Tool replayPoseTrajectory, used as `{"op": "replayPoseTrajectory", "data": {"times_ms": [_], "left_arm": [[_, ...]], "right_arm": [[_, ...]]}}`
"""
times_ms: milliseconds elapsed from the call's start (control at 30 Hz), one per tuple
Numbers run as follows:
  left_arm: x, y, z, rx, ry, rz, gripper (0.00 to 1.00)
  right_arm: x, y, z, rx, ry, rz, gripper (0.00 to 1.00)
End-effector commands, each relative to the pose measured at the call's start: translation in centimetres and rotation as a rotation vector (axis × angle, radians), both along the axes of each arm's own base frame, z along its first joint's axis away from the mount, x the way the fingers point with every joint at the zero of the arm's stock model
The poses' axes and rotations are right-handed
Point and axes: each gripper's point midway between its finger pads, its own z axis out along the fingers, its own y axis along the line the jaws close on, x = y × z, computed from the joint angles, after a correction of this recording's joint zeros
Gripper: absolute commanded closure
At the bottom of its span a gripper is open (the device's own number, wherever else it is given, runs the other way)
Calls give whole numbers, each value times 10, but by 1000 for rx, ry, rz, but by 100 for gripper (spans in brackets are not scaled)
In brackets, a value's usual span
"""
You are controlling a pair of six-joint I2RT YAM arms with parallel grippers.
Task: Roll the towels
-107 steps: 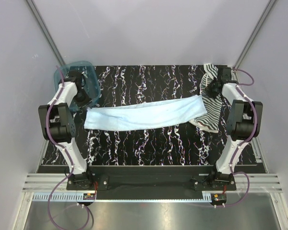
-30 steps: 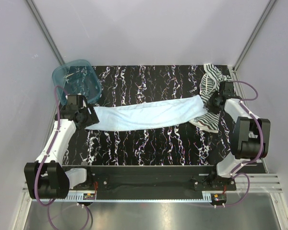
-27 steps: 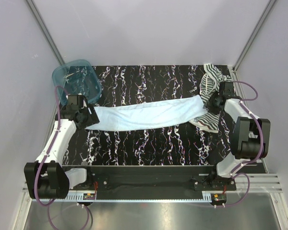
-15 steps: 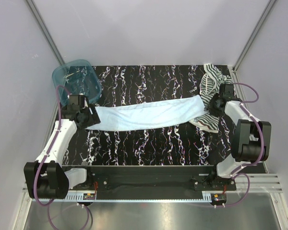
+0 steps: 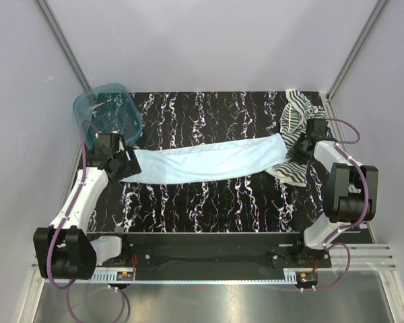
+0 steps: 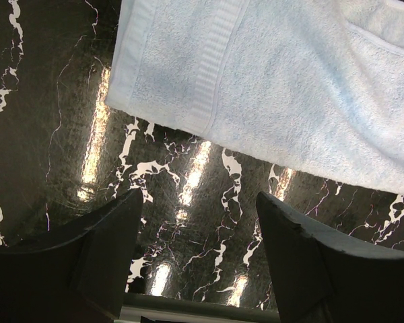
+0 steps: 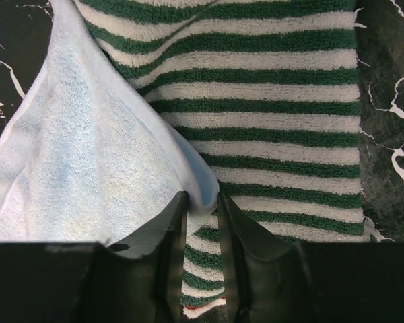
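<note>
The pale blue towel (image 5: pixel 202 161) lies stretched across the black marbled table (image 5: pixel 209 202); its right end overlaps the green-and-white striped towel (image 5: pixel 297 116), which is crumpled at the right edge. My right gripper (image 5: pixel 293 149) is at that overlap. In the right wrist view its jaws (image 7: pixel 200 202) are closing on a raised fold of the blue towel (image 7: pixel 87 155) above the striped towel (image 7: pixel 276 121). My left gripper (image 5: pixel 123 165) hovers open just off the blue towel's left end. In the left wrist view the left gripper (image 6: pixel 198 202) has only bare table between its fingers, and the towel's hem (image 6: pixel 209 81) lies beyond the tips.
A translucent teal tub (image 5: pixel 108 113) stands at the table's far left corner, just behind the left arm. Grey walls close in on both sides. The arm bases and a metal rail (image 5: pixel 209 256) run along the near edge.
The right jaws are now slightly open at the blue towel's right edge and the wrist has shifted slightly. The left arm has risen and its jaws have opened wider.
</note>
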Motion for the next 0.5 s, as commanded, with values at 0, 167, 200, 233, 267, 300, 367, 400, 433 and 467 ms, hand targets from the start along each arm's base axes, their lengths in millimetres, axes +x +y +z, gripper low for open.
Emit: {"op": "replayPoseTrajectory", "data": {"times_ms": [0,167,200,233,267,300,367,400,433,467], "left_arm": [[10,2,7,21,-43,-9,27],[11,1,7,20,-45,-12,27],[11,0,7,18,-43,-13,27],[12,0,8,18,-46,-13,27],[11,0,8,18,-46,-13,27],[11,0,9,18,-51,-13,27],[11,0,10,17,-54,-12,27],[11,0,10,16,-55,-13,27],[11,0,10,16,-57,-13,27],[11,-1,11,13,-60,-14,27]], "right_arm": [[15,2,14,31,-72,-10,70],[20,3,27,26,-94,1,76],[21,4,28,27,-92,5,78],[22,5,30,26,-94,11,80],[23,7,35,27,-99,19,82],[25,11,38,24,-104,30,86],[27,16,46,23,-118,42,94],[28,17,49,22,-124,42,97],[28,22,51,22,-125,50,100],[30,24,54,26,-132,51,100]]}}
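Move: The right hand's partly open fingers are at the raised edge of the blue towel's right end, about 1 cm below them; the towel's middle is some 29 cm to the left and 2 cm back. The striped towel's middle is roughly 6 cm ahead, 2 cm right and 3 cm lower. From the left hand, that blue end lies about 53 cm right, 10 cm ahead and 8 cm lower. The right fingers close fully, pinching the blue towel's edge, and rise 2 cm while drifting forward and left. ##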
